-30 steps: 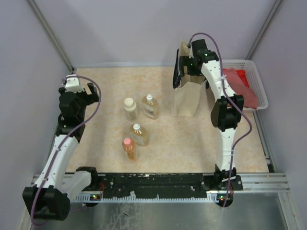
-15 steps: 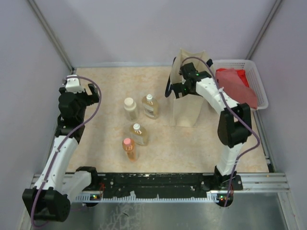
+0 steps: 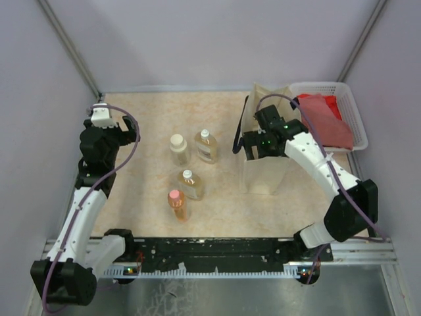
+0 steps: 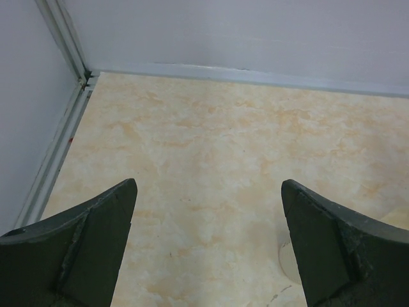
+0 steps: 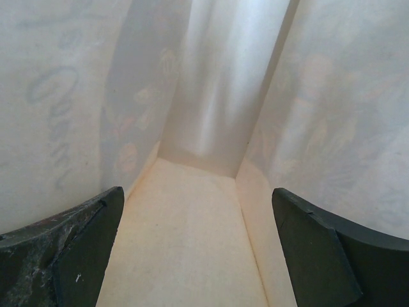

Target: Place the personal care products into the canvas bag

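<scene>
The bottles stand left of centre: a cream one point(image 3: 177, 148), an amber one with a white cap point(image 3: 206, 145), a second amber one point(image 3: 191, 184) and an orange one with a pink cap point(image 3: 177, 204). The beige canvas bag point(image 3: 264, 172) stands upright to their right, its dark handle point(image 3: 239, 130) hanging on its left side. My right gripper point(image 3: 258, 143) is open at the bag's mouth; in the right wrist view it point(image 5: 198, 246) looks down at the bag's bare floor point(image 5: 185, 243). My left gripper point(image 3: 122, 128) is open and empty at the far left, over bare tabletop point(image 4: 204, 185).
A white plastic basket point(image 3: 348, 99) with a red cloth point(image 3: 322, 118) stands at the back right, touching the bag's far side. Grey walls close in the table on three sides. A pale round edge point(image 4: 287, 259) shows beside my left gripper's right finger.
My right arm has swung toward the near side and dragged the bag with it, from the back of the table toward the middle right. The left arm and bottles have not moved.
</scene>
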Controlling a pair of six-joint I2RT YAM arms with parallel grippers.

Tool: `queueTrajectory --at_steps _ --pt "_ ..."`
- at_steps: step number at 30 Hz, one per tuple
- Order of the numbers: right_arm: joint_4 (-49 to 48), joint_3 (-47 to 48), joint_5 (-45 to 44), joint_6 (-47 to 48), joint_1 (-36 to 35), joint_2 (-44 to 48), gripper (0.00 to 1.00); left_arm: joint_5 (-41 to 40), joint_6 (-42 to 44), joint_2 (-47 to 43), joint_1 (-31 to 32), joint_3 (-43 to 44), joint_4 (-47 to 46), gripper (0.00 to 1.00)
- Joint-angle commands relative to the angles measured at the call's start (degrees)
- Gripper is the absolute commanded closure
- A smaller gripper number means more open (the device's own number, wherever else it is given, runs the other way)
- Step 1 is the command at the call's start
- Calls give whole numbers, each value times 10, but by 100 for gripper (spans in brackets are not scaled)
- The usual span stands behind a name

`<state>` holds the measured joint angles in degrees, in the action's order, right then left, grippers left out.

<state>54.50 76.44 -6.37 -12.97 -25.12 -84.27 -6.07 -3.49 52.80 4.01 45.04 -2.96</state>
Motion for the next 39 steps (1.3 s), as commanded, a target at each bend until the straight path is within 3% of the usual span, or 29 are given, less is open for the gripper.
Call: queueTrajectory --at_steps 1,9,13,20,26,32,39 --pt "14 -45 -1 -43 -35 45 1 45 -6 -3 -1 -2 -13 0" --pt "33 -69 -14 -80 -66 86 1 88 -12 -4 0 -17 -52 0" --pt "83 9 -59 -67 -67 86 1 152 -5 19 -1 13 -38 0" --pt "150 190 -122 -28 -67 41 1 333 -26 95 1 100 2 0" --pt "148 323 -167 18 -66 -4 1 420 -10 149 24 141 -9 0" --pt "83 424 -35 81 -70 -41 1 371 23 187 44 157 31 0" --pt "-34 340 59 197 -94 -77 1 221 25 199 44 192 141 0"
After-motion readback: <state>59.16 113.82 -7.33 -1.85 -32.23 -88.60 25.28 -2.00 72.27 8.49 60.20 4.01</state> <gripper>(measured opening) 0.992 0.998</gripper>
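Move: The left hand hangs high, fingers pointing forward; the white bottle stands about 14 cm to its right, 3 cm farther out and 22 cm below. The amber bottle is 10 cm to the right of the white bottle, the front bottle roughly 15 cm nearer the robot and 5 cm right of it. The right hand is already inside the canvas bag, whose middle lies about 7 cm ahead, 4 cm right and 4 cm lower; the amber bottle sits 8 cm ahead and 16 cm left of that hand, about 9 cm below. Back towards the robot about 6 cm goes the right hand inside the canvas bag, dragging it by its near end wall, then it rises over 20 cm out of the mouth, going forward and finally left as its fingers tip up. Rightward, the open left hand swings some 13 cm towards the white bottle, turning about 35 degrees clockwise and edging forward, sinking late. ##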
